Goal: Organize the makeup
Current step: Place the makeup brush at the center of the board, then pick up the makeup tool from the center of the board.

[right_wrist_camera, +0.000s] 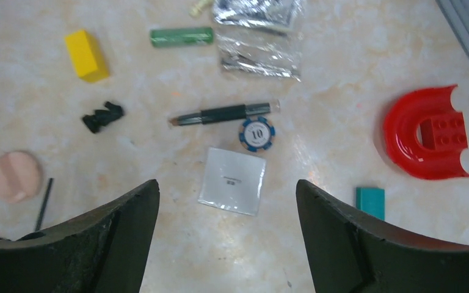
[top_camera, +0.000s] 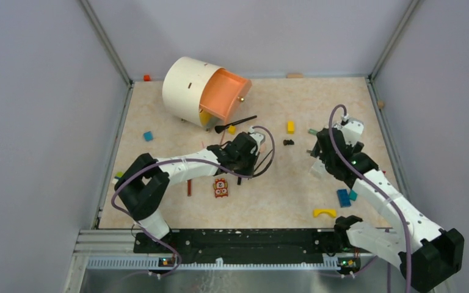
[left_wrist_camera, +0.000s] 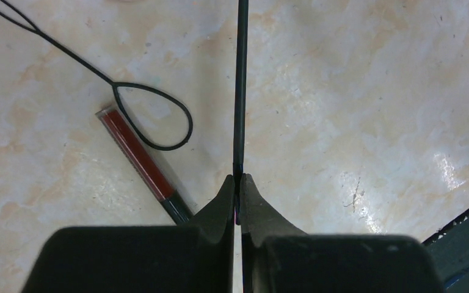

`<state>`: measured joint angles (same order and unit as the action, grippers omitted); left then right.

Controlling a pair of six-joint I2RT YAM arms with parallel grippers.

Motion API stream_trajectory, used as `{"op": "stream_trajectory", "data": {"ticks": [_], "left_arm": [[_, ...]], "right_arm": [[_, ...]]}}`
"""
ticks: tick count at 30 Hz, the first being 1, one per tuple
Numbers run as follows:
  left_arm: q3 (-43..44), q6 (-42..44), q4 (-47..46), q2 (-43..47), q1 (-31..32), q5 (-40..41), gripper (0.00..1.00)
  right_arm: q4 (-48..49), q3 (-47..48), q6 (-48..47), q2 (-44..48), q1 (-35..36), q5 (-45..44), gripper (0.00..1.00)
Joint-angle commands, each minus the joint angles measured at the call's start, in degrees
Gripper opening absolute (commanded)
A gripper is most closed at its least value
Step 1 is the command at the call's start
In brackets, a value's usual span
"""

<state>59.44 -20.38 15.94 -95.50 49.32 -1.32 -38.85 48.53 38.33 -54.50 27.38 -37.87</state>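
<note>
In the left wrist view my left gripper [left_wrist_camera: 239,178] is shut on the near end of a thin black stick [left_wrist_camera: 240,91] that runs straight away over the table. Left of it lie a red lip gloss tube and the black wire-loop tool [left_wrist_camera: 152,116]. My right gripper [right_wrist_camera: 227,183] hangs open above a white sachet [right_wrist_camera: 232,180], with nothing between its fingers. Beyond it lies a black pencil-like stick [right_wrist_camera: 226,113]. A peach round puff [right_wrist_camera: 16,176] sits at the far left. In the top view a black brush [top_camera: 235,124] lies in front of the orange drawer [top_camera: 223,94].
The cream round container [top_camera: 186,88] stands at the back left with its drawer pulled out. Around the right gripper lie a poker chip [right_wrist_camera: 257,133], silver sachets [right_wrist_camera: 259,36], a green stick [right_wrist_camera: 181,36], a yellow block [right_wrist_camera: 86,55], a red arch piece [right_wrist_camera: 427,131] and a teal block [right_wrist_camera: 370,201]. The toy figure [top_camera: 221,187] lies mid-table.
</note>
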Motion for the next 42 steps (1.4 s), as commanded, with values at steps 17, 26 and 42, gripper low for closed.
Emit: {"op": "stream_trajectory", "data": {"ticks": [17, 26, 42], "left_arm": [[1.3, 1.4, -2.1, 2.0, 0.2, -0.2, 0.40], [2.4, 2.9, 0.7, 7.0, 0.1, 3.8, 0.44], [8.5, 4.2, 14.6, 19.7, -6.9, 12.4, 0.45]], "right_arm": [[13.3, -12.2, 4.9, -8.4, -11.0, 16.6, 0.82], [15.7, -12.6, 3.7, -14.1, -11.9, 15.0, 0.73], [22.2, -5.0, -8.0, -9.8, -11.9, 21.1, 0.13]]}}
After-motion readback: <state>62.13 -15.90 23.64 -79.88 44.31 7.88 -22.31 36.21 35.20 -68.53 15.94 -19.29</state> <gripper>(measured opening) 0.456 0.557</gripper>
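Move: The left hand holds the makeup brush near its tail end. The brush's resting place on the board centres some 3 cm ahead, 3 cm right and 3 cm below; the red lipstick tube is 1 cm ahead and 4 cm left, the peach puff 10 cm ahead and 1 cm right. From the right hand, the white box lies 13 cm below and 1 cm ahead, the double-ended pen 5 cm ahead, 1 cm right, the poker chip 3 cm ahead, 3 cm right. The left fingers let go of the makeup brush on the board, staying nearly in place as they open, then rise about 10 cm while going left and forward, away from it, tipping outward. The right hand, open, sinks some 13 cm to the white box, drawing back slightly then forward again and tipping about 15 degrees further down; its fingers close, pinch the box's sides and start up about 1 cm. ##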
